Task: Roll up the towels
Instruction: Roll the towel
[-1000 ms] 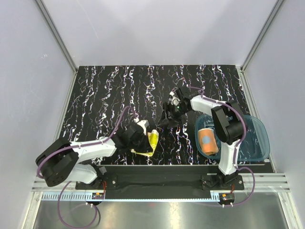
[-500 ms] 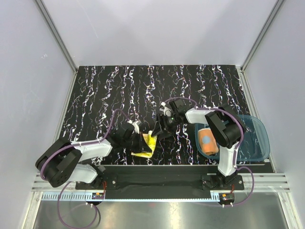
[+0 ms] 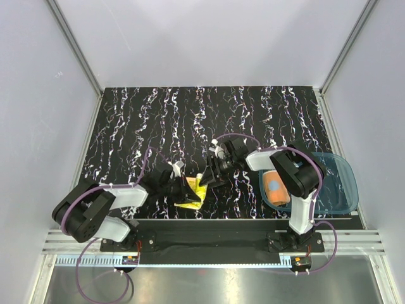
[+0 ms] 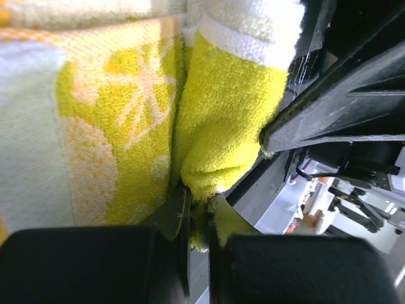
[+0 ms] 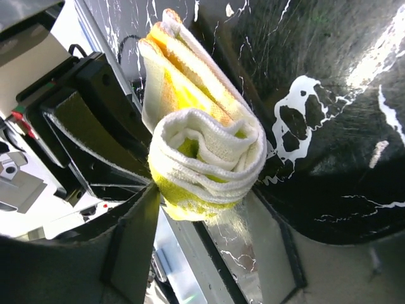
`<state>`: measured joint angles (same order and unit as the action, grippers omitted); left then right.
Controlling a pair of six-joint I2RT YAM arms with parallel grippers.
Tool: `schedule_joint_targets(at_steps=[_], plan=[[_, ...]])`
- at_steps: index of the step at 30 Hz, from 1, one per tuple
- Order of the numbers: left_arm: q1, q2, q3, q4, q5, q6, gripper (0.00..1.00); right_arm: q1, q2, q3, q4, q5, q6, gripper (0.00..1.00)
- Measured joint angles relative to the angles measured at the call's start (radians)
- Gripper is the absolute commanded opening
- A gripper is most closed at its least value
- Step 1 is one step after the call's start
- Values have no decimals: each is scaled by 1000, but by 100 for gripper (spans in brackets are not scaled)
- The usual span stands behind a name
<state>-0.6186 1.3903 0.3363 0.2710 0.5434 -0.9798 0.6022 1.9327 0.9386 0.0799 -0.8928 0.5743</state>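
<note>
The yellow towel (image 3: pixel 193 195) lies partly rolled on the black marbled mat near the front edge. My left gripper (image 3: pixel 182 185) is shut on one thin edge of it; in the left wrist view the yellow cloth (image 4: pixel 126 126) is pinched between the closed fingers (image 4: pixel 199 212). My right gripper (image 3: pixel 205 179) is open and straddles the rolled end (image 5: pixel 202 155). Its left finger (image 5: pixel 136 221) touches the roll and its right finger (image 5: pixel 272 234) stands just beside it. The orange towel (image 3: pixel 276 187) lies rolled in the tray.
A translucent blue tray (image 3: pixel 338 183) sits at the right edge of the mat (image 3: pixel 158 120), beside the right arm's base. Grey walls enclose the table on three sides. The mat's front edge runs just below the yellow towel.
My right gripper has come left and down from mid-table to the yellow towel, and its jaws have narrowed round the roll. The left gripper has barely moved, still holding the towel.
</note>
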Motion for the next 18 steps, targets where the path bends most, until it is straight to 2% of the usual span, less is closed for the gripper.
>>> schedule_joint_targets(at_steps=[4,8,9,10,12,13,18], plan=[[13,2,-13,21,13,-16,0,4,5,-8,34,-1,11,55],[26,2,-18,22,23,-20,2,10,28,-10,68,-1,25,40],[28,2,-18,20,24,-19,4,11,34,-10,74,-1,27,31],[29,1,-18,17,24,-19,12,13,39,-10,79,0,31,26],[29,-5,-13,-1,18,-9,19,14,43,-10,80,3,39,12],[29,-9,-9,-14,13,-2,27,15,43,-8,76,8,40,9],[24,-72,42,-177,-64,80,41,24,43,47,-38,68,26,6]])
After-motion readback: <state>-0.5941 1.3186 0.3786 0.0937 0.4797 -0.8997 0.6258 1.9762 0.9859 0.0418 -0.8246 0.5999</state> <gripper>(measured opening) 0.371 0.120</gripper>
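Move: The yellow towel's part-rolled edge lies about 3 cm back and 3 cm left of the open right hand, 1 cm lower. From the left hand, still pinching it, its middle is roughly 3 cm ahead and 3 cm right, 1 cm lower. The towel's unrolled tail lies some 9 cm left of the right hand and 3 cm back; the orange towel, in the bin, is about 28 cm right and 2 cm back. Right gripper sinks about 1 cm, closing on the roll's far end; left opens its pinch, easing 1.5 cm left. ##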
